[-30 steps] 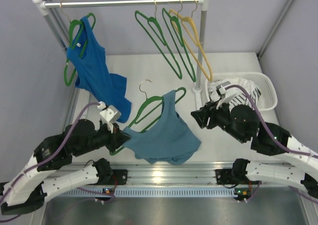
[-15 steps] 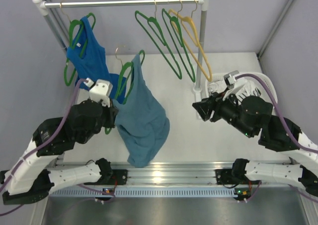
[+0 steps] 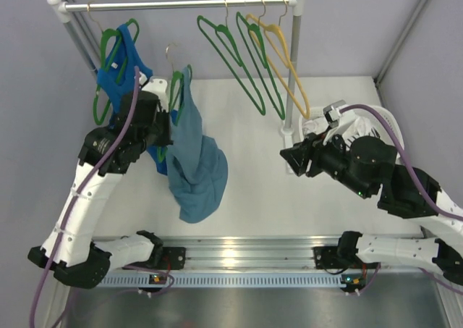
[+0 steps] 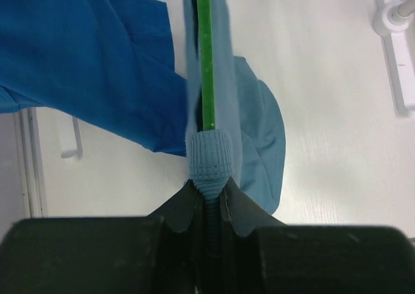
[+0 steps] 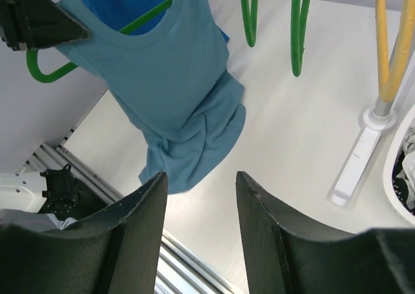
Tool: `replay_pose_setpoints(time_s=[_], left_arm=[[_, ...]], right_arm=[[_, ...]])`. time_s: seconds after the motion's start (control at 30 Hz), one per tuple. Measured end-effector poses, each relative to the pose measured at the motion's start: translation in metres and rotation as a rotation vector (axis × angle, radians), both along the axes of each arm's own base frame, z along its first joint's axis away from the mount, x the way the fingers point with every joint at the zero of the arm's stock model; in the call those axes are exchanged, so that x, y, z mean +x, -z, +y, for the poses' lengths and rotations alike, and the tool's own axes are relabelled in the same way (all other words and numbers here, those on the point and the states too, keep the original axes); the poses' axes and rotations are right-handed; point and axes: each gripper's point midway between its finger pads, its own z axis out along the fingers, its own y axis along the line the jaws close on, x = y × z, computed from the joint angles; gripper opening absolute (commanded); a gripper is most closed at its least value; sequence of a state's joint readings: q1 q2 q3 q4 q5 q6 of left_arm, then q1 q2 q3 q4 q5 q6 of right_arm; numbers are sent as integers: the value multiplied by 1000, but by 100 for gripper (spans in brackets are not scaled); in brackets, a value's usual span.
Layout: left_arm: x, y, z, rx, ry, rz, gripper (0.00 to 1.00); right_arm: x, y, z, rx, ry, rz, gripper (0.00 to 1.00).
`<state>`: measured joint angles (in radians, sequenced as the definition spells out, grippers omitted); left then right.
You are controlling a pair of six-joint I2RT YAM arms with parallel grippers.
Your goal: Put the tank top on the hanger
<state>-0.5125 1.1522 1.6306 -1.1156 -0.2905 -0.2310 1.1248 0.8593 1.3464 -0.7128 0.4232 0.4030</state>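
The teal-blue tank top [image 3: 195,161] hangs on a green hanger [image 3: 176,89] held up in the air just below the rail, its hem bunched low [image 5: 188,145]. My left gripper [image 3: 168,116] is shut on the top's ribbed strap [image 4: 209,154] and on the hanger bar [image 4: 206,60] under it. The hanger's metal hook [image 3: 169,49] sits below the rail, apart from it. My right gripper [image 5: 201,177] is open and holds nothing. It hovers off to the right [image 3: 291,158], facing the tank top from a distance.
A royal-blue tank top [image 3: 119,74] hangs on its own green hanger at the left of the rail [image 3: 173,4], touching the teal one. Two green hangers [image 3: 231,49] and a yellow hanger [image 3: 286,53] hang to the right. A white basket [image 3: 380,129] of cloth stands beyond the rack post [image 5: 363,145].
My left arm has moved the hanger and tank top, already in the air, higher and back toward the rail; the top now hangs straight down. The right gripper rose slightly, still open.
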Motion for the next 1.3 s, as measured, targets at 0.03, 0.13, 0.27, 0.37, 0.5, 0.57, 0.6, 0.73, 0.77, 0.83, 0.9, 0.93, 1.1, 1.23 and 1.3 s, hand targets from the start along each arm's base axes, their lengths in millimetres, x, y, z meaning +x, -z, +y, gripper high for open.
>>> replay_pose_setpoints(time_s=[0.03,0.13,0.27,0.37,0.5,0.57,0.6,0.73,0.77,0.83,0.9,0.93,1.1,1.23,1.3], left_arm=[[3,-2,1,-10,5,2,0],[8,-13,-1,-46,37,-10,0],[16,-38,0,-90,52,-62,0],[20,-54,5,-109,47,-99,0],[29,-70,12,-127,37,-135,0],[35,-74,15,-137,32,-143,0],[39,-75,17,-141,30,-143,0],[52,-78,27,-155,6,-146,0],[56,-78,32,-157,-7,-148,0],[62,-81,40,-162,-27,-155,0],[69,-83,48,-168,-45,-166,0],[72,-84,51,-170,-54,-169,0],[85,-88,59,-190,-60,-179,0],[94,-82,58,-200,-49,-162,0],[96,-76,57,-204,-43,-150,0]], right_arm=[[0,0,0,-1,0,0,47],[-1,-1,-2,-3,1,-1,47],[-1,-2,-3,-8,0,-5,47],[0,-4,-4,-11,3,-10,47],[1,-8,-5,-11,8,-17,47],[2,-8,-4,-19,7,-19,48],[2,-8,-3,-21,7,-21,47],[4,-8,0,-40,4,-25,47],[5,-9,1,-42,3,-27,48],[6,-7,4,-53,2,-25,48],[7,-4,6,-66,1,-23,48],[8,-3,7,-71,0,-22,48],[8,-2,8,-77,0,-21,48],[8,-2,8,-76,-1,-21,48],[8,-2,8,-76,-1,-21,48]])
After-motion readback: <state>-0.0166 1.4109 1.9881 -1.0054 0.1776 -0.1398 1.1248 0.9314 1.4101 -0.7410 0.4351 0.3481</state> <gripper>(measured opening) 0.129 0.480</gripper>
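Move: The left hand already holds the near end of the hanger that carries the teal tank top. The free spot on the rail for its hook lies about 30 cm ahead, 11 cm left and 19 cm above. Left of that spot hangs the blue tank top, its middle some 25 cm ahead of the hand and 10 cm left, about level with it; the nearest empty green hanger is some 30 cm ahead, 16 cm right and 8 cm up. From the right hand the spot is roughly 40 cm ahead, 43 cm left and 15 cm up. Keeping its pinch on the hanger's near end, with the tank top's ribbed edge between the fingers, the left hand carries both towards the rail: mostly upward at first, then forward and left, ending about 10 cm farther out, 6 cm left and 8 cm up, after sinking a centimetre from its peak. The fingers tip up some 10 degrees and the hand rolls about as much, left side down. ##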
